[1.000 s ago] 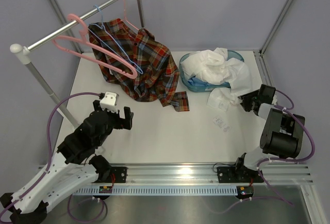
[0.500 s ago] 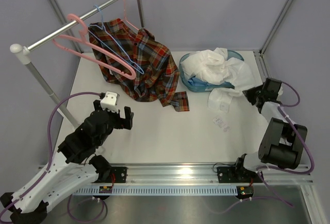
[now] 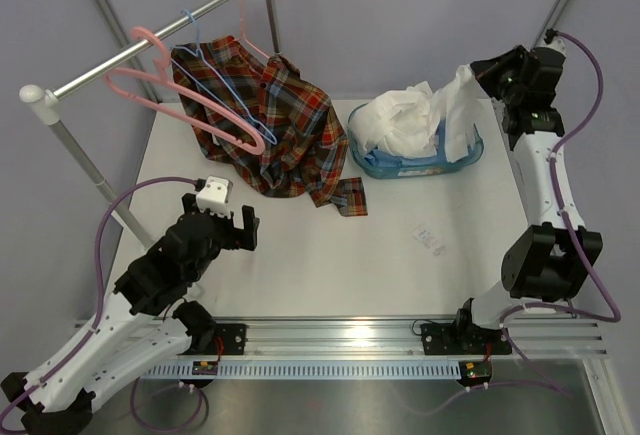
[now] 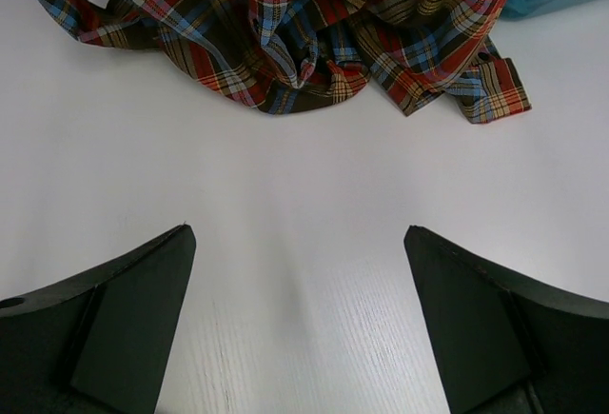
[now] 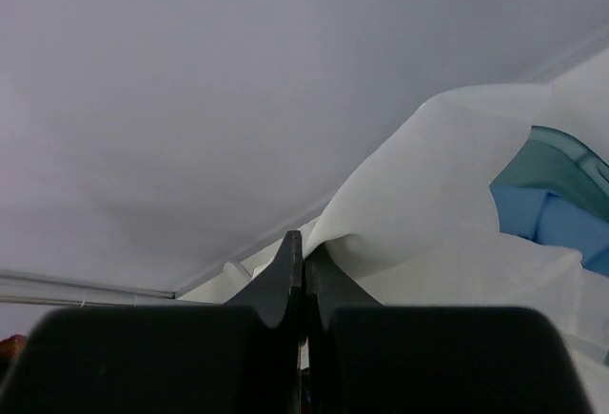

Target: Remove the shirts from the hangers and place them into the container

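Note:
The plaid shirt (image 3: 280, 130) (image 4: 285, 24) hangs from the rear pink hanger, and its lower part lies on the table. One pink hanger and one light blue hanger hang bare on the rail. The white shirt (image 3: 410, 120) (image 5: 447, 195) is heaped in the teal container (image 3: 470, 160) (image 5: 547, 152), over a light blue shirt (image 5: 561, 224). My right gripper (image 3: 480, 73) (image 5: 303, 252) is raised above the container's right end, shut on a fold of the white shirt. My left gripper (image 3: 222, 217) (image 4: 297, 243) hovers open above bare table, short of the plaid shirt.
The silver rail (image 3: 130, 55) on white-capped posts crosses the back left. A small paper tag (image 3: 430, 240) lies on the table in front of the container. Grey walls enclose the table at the back and sides.
The right gripper shut on the white shirt's loose part at the table's right side, then swung up and back, lifting that cloth off the table over the container. The left arm has not moved.

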Robot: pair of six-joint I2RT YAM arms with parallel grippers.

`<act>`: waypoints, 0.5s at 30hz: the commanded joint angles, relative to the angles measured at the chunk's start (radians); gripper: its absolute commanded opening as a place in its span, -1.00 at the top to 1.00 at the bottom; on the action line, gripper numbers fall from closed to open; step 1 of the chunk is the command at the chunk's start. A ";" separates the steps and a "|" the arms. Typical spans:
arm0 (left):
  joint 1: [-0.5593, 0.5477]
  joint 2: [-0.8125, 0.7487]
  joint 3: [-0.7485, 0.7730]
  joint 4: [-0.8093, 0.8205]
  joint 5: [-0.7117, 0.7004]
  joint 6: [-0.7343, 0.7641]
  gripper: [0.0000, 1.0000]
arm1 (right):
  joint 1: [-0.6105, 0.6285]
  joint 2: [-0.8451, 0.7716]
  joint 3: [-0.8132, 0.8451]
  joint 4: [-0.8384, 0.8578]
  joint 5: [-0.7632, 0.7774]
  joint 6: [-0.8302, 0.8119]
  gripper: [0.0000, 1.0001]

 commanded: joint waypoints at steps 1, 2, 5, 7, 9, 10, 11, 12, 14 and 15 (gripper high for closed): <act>0.006 0.010 0.003 0.027 0.012 0.010 -0.98 | 0.084 0.096 0.154 -0.043 -0.036 -0.108 1.00; 0.006 0.012 0.004 0.027 0.012 0.010 -0.98 | 0.100 0.152 0.188 -0.062 -0.040 -0.140 1.00; 0.007 0.010 0.003 0.029 0.012 0.010 -0.98 | 0.149 0.269 0.299 -0.138 -0.029 -0.185 1.00; 0.009 0.009 0.003 0.027 0.010 0.010 -0.98 | 0.161 0.336 0.313 -0.161 -0.017 -0.209 1.00; 0.009 0.007 0.003 0.027 0.010 0.010 -0.98 | 0.162 0.375 0.304 -0.183 0.005 -0.223 1.00; 0.009 0.007 0.003 0.027 0.010 0.010 -0.98 | 0.162 0.404 0.282 -0.191 0.017 -0.228 1.00; 0.009 0.007 0.003 0.029 0.012 0.010 -0.98 | 0.162 0.416 0.265 -0.194 0.045 -0.234 1.00; 0.010 0.009 0.003 0.029 0.012 0.012 -0.98 | 0.162 0.426 0.242 -0.195 0.055 -0.235 1.00; 0.010 0.010 0.003 0.027 0.015 0.012 -0.98 | 0.162 0.453 0.176 -0.198 0.092 -0.216 1.00; 0.010 0.013 0.004 0.027 0.013 0.012 -0.98 | 0.162 0.461 0.153 -0.201 0.100 -0.209 1.00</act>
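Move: My shut right hand holds the white shirt's hem raised. The container I am taking it to has its middle about 5 cm ahead, 8 cm left and 31 cm below. The white shirt heap in it lies some 7 cm ahead, 8 cm left and 26 cm down; the blue shirt shows about 3 cm ahead, 2 cm left, 28 cm down. From my left hand the container is roughly 34 cm ahead, 43 cm right, 16 cm down. I keep the hem pinched and swing my right hand forward and left, 7 to 8 cm each way, bringing it in over the container. Then I plunge about 17 cm towards the white heap, fingers tipping down some 20 degrees and turning slightly counter-clockwise. I am still moving down, fast, with the fingers shut. ##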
